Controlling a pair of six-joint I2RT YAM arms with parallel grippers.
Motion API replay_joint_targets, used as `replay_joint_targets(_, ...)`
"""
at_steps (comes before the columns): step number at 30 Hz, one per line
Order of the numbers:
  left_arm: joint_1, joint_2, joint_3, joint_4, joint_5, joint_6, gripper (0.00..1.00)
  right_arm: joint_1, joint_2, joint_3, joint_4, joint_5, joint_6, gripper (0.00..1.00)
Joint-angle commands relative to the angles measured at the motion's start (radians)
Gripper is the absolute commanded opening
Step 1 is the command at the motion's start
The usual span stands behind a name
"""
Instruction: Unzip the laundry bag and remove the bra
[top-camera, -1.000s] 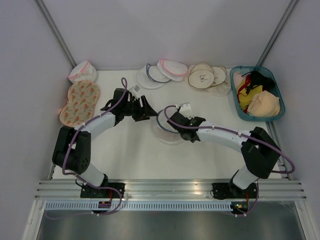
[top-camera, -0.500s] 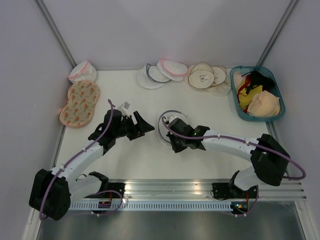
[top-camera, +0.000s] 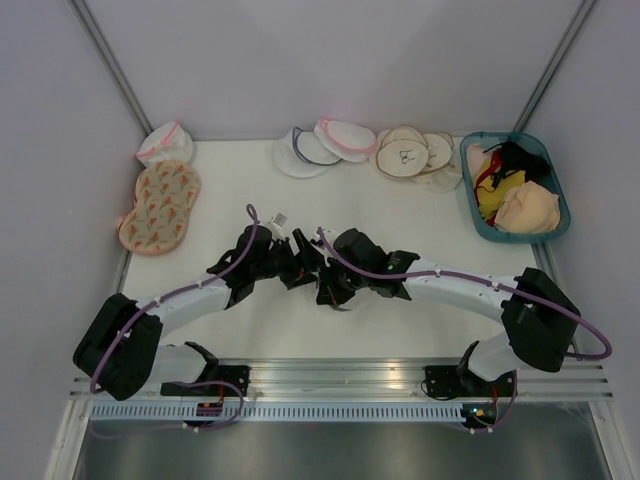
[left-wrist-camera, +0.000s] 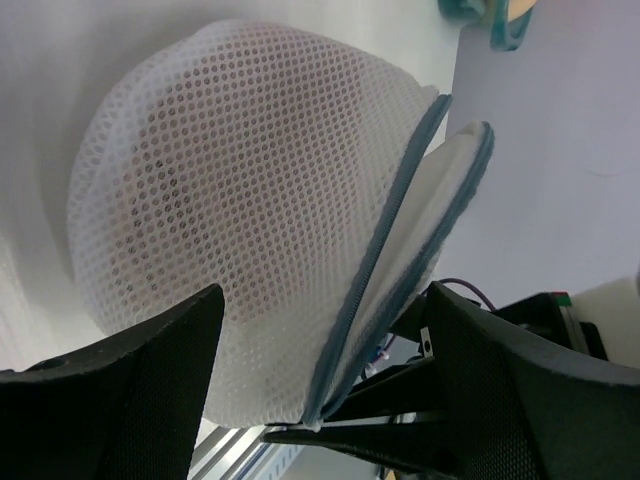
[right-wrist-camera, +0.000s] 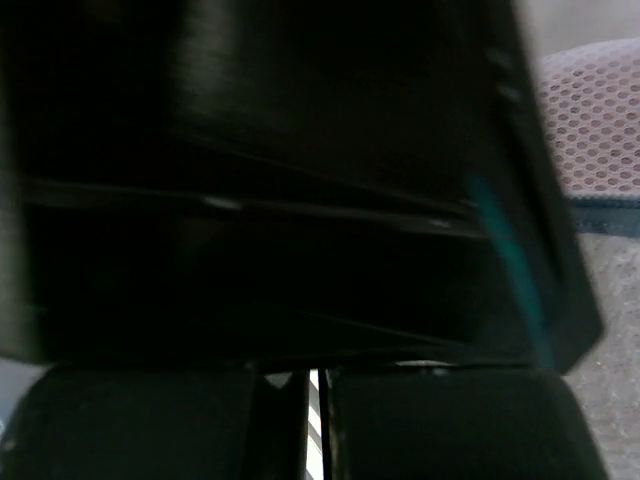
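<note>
The laundry bag, white see-through mesh with a blue-grey zip rim, fills the left wrist view. Its two halves gape apart at the upper right and join at the bottom. A dusty-pink tint, the bra, shows through the mesh. My left gripper is open, one finger on each side of the bag. My right gripper pinches the rim's lower end, shut on the zip pull. In the top view both grippers, the left and the right, meet at the table's middle and hide the bag. The right wrist view is mostly dark.
A teal basket of garments stands at the far right. Beige round bags and other white mesh bags lie along the back. An orange-patterned bag and a small white bag lie at the far left.
The left gripper swung right, up against the bag. The right gripper shifted left and nearer over it. The bag, visible a second ago, is now covered by both grippers.
</note>
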Motion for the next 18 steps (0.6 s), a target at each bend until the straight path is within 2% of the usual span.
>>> replay_joint_targets(1, -0.045, 0.087, 0.081, 0.131, 0.034, -0.016, 0.85, 0.004, -0.003, 0.01, 0.052, -0.02, -0.011, 0.01)
replay_joint_targets(4, -0.065, 0.147, 0.134, 0.128, 0.068, 0.042, 0.78, 0.002, -0.012, 0.01, 0.042, -0.012, -0.018, 0.0)
replay_joint_targets(5, -0.065, 0.154, 0.14, 0.126, 0.068, 0.048, 0.61, 0.004, -0.013, 0.01, 0.039, -0.009, -0.021, 0.0)
replay_joint_targets(7, -0.066, 0.159, 0.134, 0.124, 0.052, 0.074, 0.37, 0.002, -0.021, 0.01, 0.035, -0.005, -0.021, 0.01)
replay_joint_targets(8, -0.066, 0.156, 0.137, 0.097, 0.04, 0.085, 0.13, 0.002, -0.021, 0.009, 0.032, 0.0, -0.021, 0.01)
replay_joint_targets(9, -0.066, 0.15, 0.144, 0.082, 0.014, 0.107, 0.02, 0.002, -0.024, 0.007, 0.028, 0.001, -0.021, 0.0)
replay_joint_targets(18, -0.027, 0.128, 0.166, -0.076, -0.176, 0.18, 0.02, 0.004, 0.006, 0.001, -0.043, -0.008, -0.025, 0.0)
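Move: The raised zip edge of the laundry bag runs just past the left hand's open fingers; the stretch to grip is about 3 cm to their right, 1 cm ahead and 1 cm lower. The zip end already in the right fingers is roughly 6 cm back from the left hand and 2 cm lower, and the bag's body some 4 cm back, 2 cm right and 7 cm below. From the right hand that stretch is about 7 cm ahead, 2 cm right and 1 cm higher. The left hand slides about 3.5 cm to the right, dipping slightly, so that the zip edge comes between its wide-open fingers, and they snap shut, pinching the blue zip tapes just ahead of the right gripper. Still pinching, it then eases about 1 cm back to the left while going 1 cm forward and 1 cm down with barely any wrist turn, while the right hand stays put and keeps its shut grip on the zip end. ##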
